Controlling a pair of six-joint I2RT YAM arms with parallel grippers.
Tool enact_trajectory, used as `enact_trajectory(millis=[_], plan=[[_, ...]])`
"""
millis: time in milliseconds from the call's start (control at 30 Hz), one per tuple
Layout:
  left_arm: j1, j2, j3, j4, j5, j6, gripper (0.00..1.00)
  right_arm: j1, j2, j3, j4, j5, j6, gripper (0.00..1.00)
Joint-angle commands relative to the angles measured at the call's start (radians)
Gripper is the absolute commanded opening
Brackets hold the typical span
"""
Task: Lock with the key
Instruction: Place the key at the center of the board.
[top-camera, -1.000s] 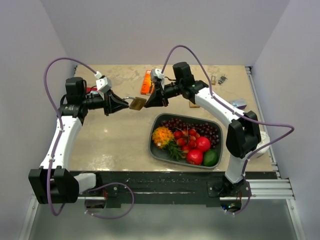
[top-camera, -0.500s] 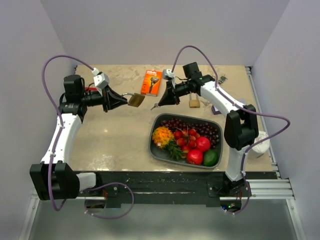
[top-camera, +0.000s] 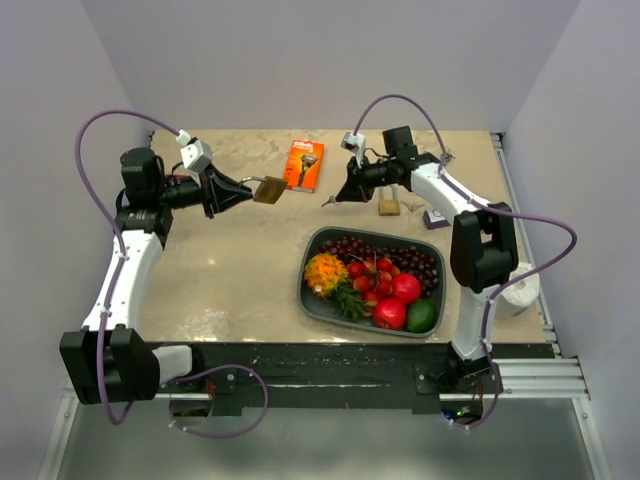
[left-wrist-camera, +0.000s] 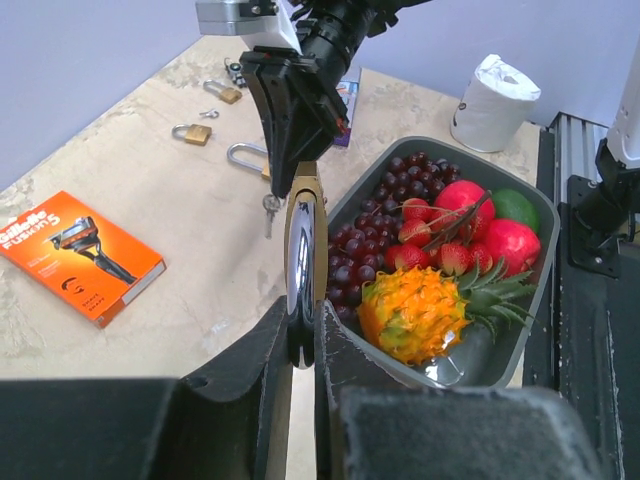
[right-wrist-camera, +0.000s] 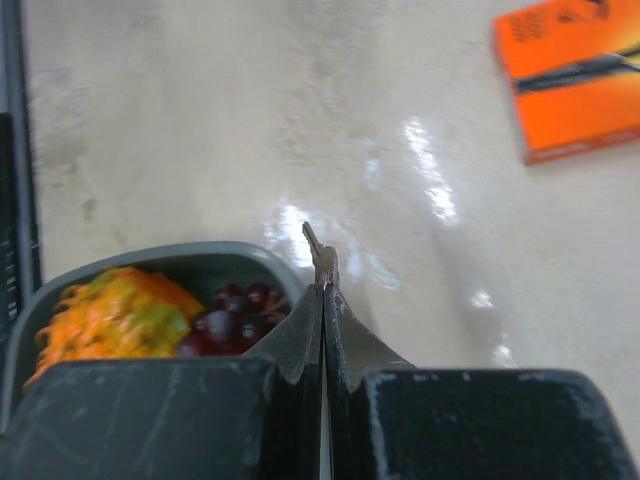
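Observation:
My left gripper (top-camera: 243, 190) is shut on the silver shackle of a brass padlock (top-camera: 268, 189), held in the air over the table's back left. In the left wrist view the padlock (left-wrist-camera: 304, 240) stands edge-on between my fingers (left-wrist-camera: 262, 350). My right gripper (top-camera: 344, 193) is shut on a small key (top-camera: 328, 201), whose tip points left towards the padlock with a clear gap between them. In the right wrist view the key (right-wrist-camera: 322, 256) sticks out past the closed fingertips of the right gripper (right-wrist-camera: 324, 292), above the tray's corner.
A grey tray (top-camera: 304, 290) of fruit sits front and centre. An orange razor box (top-camera: 304, 165) lies at the back. Another brass padlock (top-camera: 388, 207) rests under my right arm, with small locks (top-camera: 436, 158) behind it. A white roll (top-camera: 520, 285) stands at the right edge.
Key and padlock met over the table's middle a second ago. The arms have drawn apart: the left with the padlock has barely moved, the right with the key went rightwards and back.

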Motion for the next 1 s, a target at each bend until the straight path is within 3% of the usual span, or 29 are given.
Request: enact_trajectory(millis=[0,133,367,800,867,900,967], plan=[[0.004,-0.05,0.013,0.088,-0.005,0.012,0.0,-0.04,-0.039,-0.01,0.122,0.265,0.128,0.0],[0.004,-0.047,0.01,0.088,-0.021,0.017,0.0,-0.046,0.002,-0.001,0.087,0.423,0.088,0.0],[0.005,-0.044,0.004,0.088,-0.043,0.023,0.0,-0.06,0.075,0.031,0.057,0.532,0.094,0.0],[0.004,-0.027,-0.005,0.033,-0.049,0.047,0.0,-0.065,0.148,0.063,0.019,0.592,0.087,0.0],[0.005,-0.024,-0.005,0.03,-0.051,0.054,0.0,-0.063,0.152,0.066,0.016,0.601,0.084,0.04],[0.004,-0.022,-0.005,0.028,-0.052,0.052,0.0,-0.063,0.152,0.068,0.016,0.604,0.079,0.11],[0.002,-0.019,-0.004,0.025,-0.054,0.055,0.0,-0.065,0.144,0.066,0.007,0.598,0.071,0.39]])
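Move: Between the fruit bin and the razor box lies the bare spot for the key, which the right hand already holds: about 7 cm ahead, 8 cm right and 12 cm below. From that hand a brass padlock lies some 9 cm ahead, 16 cm right; the bin's middle 14 cm back, 10 cm right; the razor box 20 cm ahead, 9 cm left. From the left hand the spot is roughly 16 cm ahead, 32 cm right, 25 cm below. Swinging the right hand about 9 cm right and 7 cm forward, the arm carries the key towards the bare table just left of the brass padlock, then sinks steeply, some 11 cm in all. On the way the fingers turn clockwise and tip more downward; with the key down, they begin to open and let go. ##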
